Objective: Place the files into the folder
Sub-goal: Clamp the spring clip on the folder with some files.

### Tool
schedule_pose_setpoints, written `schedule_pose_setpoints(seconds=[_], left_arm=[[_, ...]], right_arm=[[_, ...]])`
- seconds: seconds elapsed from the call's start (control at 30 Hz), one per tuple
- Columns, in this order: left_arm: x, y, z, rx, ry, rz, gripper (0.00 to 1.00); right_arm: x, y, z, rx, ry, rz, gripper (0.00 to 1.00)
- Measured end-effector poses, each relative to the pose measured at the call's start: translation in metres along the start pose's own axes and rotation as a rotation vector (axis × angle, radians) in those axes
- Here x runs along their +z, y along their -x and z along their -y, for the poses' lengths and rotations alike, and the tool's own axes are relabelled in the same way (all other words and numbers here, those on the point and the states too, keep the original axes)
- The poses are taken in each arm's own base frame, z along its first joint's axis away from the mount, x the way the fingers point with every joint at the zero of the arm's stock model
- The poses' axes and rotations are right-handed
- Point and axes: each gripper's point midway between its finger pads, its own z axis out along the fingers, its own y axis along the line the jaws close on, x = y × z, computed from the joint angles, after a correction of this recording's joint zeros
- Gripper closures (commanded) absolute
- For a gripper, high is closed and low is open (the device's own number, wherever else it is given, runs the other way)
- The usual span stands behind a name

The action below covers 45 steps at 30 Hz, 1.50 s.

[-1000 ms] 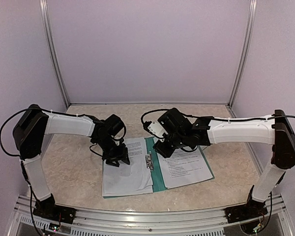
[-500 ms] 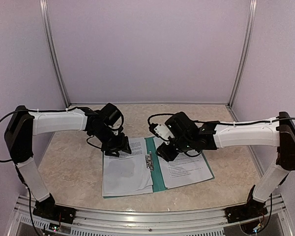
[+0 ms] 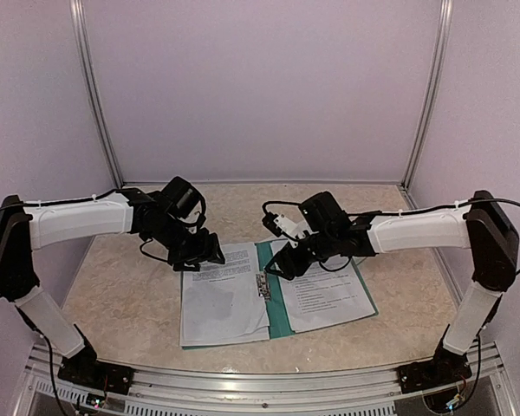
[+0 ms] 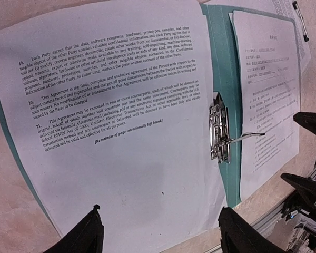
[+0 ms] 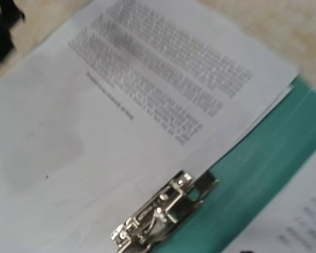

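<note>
The teal folder [image 3: 277,309] lies open on the table, its silver clip [image 3: 262,284] at the spine. White printed files [image 3: 221,299] cover its left leaf, and another sheet [image 3: 329,295] lies on the right leaf. My left gripper [image 3: 204,257] hovers over the far left corner of the left sheets. In the left wrist view it [image 4: 160,211] is open above the page [image 4: 110,132], holding nothing. My right gripper [image 3: 276,269] hangs just right of the clip [image 4: 218,132]; its two fingers [image 4: 310,124] stand apart. The right wrist view shows the clip [image 5: 158,216] and folder [image 5: 274,174] close below.
Lilac walls and two aluminium posts [image 3: 95,95] enclose the beige marbled table [image 3: 121,295]. A metal rail [image 3: 260,386] runs along the near edge between the arm bases.
The left arm stretched out, carrying its gripper back to the sheets' far edge, jaws wider. The right gripper stayed close to the clip.
</note>
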Motion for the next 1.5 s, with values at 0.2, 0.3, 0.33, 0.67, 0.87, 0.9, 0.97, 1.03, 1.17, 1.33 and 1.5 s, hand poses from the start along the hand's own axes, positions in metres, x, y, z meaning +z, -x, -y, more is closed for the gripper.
schedule_pose_setpoints(seconds=[0.2, 0.3, 0.33, 0.67, 0.87, 0.9, 0.97, 1.03, 1.17, 1.33, 1.5], left_arm=[[0.000, 0.001, 0.000, 0.000, 0.001, 0.004, 0.27], [0.000, 0.001, 0.000, 0.000, 0.000, 0.003, 0.27], [0.000, 0.001, 0.000, 0.000, 0.000, 0.003, 0.27], [0.002, 0.000, -0.001, -0.001, 0.002, -0.003, 0.27], [0.003, -0.001, -0.001, -0.001, 0.004, -0.006, 0.27], [0.003, -0.001, -0.001, -0.001, 0.004, -0.006, 0.27], [0.003, -0.001, -0.001, -0.002, 0.004, -0.007, 0.28], [0.003, -0.001, -0.001, -0.002, 0.003, -0.009, 0.28], [0.003, -0.001, -0.001, -0.002, 0.003, -0.009, 0.28], [0.003, -0.001, -0.001, -0.002, 0.003, -0.009, 0.28], [0.003, -0.002, 0.000, -0.002, 0.000, -0.012, 0.28]], right_arm=[[0.024, -0.018, 0.000, 0.022, 0.073, -0.052, 0.46], [0.027, -0.016, 0.001, 0.030, 0.106, -0.043, 0.52], [0.028, -0.014, 0.002, 0.035, 0.120, -0.034, 0.53], [0.035, -0.006, 0.001, 0.053, 0.216, -0.003, 0.63], [0.035, -0.007, -0.004, 0.055, 0.246, -0.003, 0.72], [0.036, -0.007, -0.004, 0.057, 0.248, -0.003, 0.74], [0.036, -0.007, -0.004, 0.056, 0.251, -0.003, 0.76], [0.037, -0.007, -0.004, 0.057, 0.253, -0.003, 0.78], [0.038, -0.007, -0.004, 0.058, 0.255, -0.004, 0.85], [0.039, -0.005, -0.003, 0.058, 0.260, -0.001, 0.93], [0.039, -0.005, -0.002, 0.057, 0.264, 0.001, 0.98]])
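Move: Just ahead and to the left of the right hand, the spring clip's raised lever tip lies about 3 cm left, 1 cm forward and 4 cm below. The clip's body sits 3 cm left of this hand, 1 cm back and some 8 cm down. On the table, 9 cm below, the loose files centre 12 cm left and 2 cm back, the right-hand page 12 cm right and 1 cm back. From the left hand, the lever tip is roughly 15 cm right, level in reach, 4 cm lower. Sinking about 3 cm, mostly at the outset, and easing some 2.5 cm left, the right hand brings its fingertips to the clip's raised lever. Its fingers swing about 15 degrees counter-clockwise, from forward-left to nearly straight left, while closing steadily from well open to almost shut, pinching the lever's free end. ##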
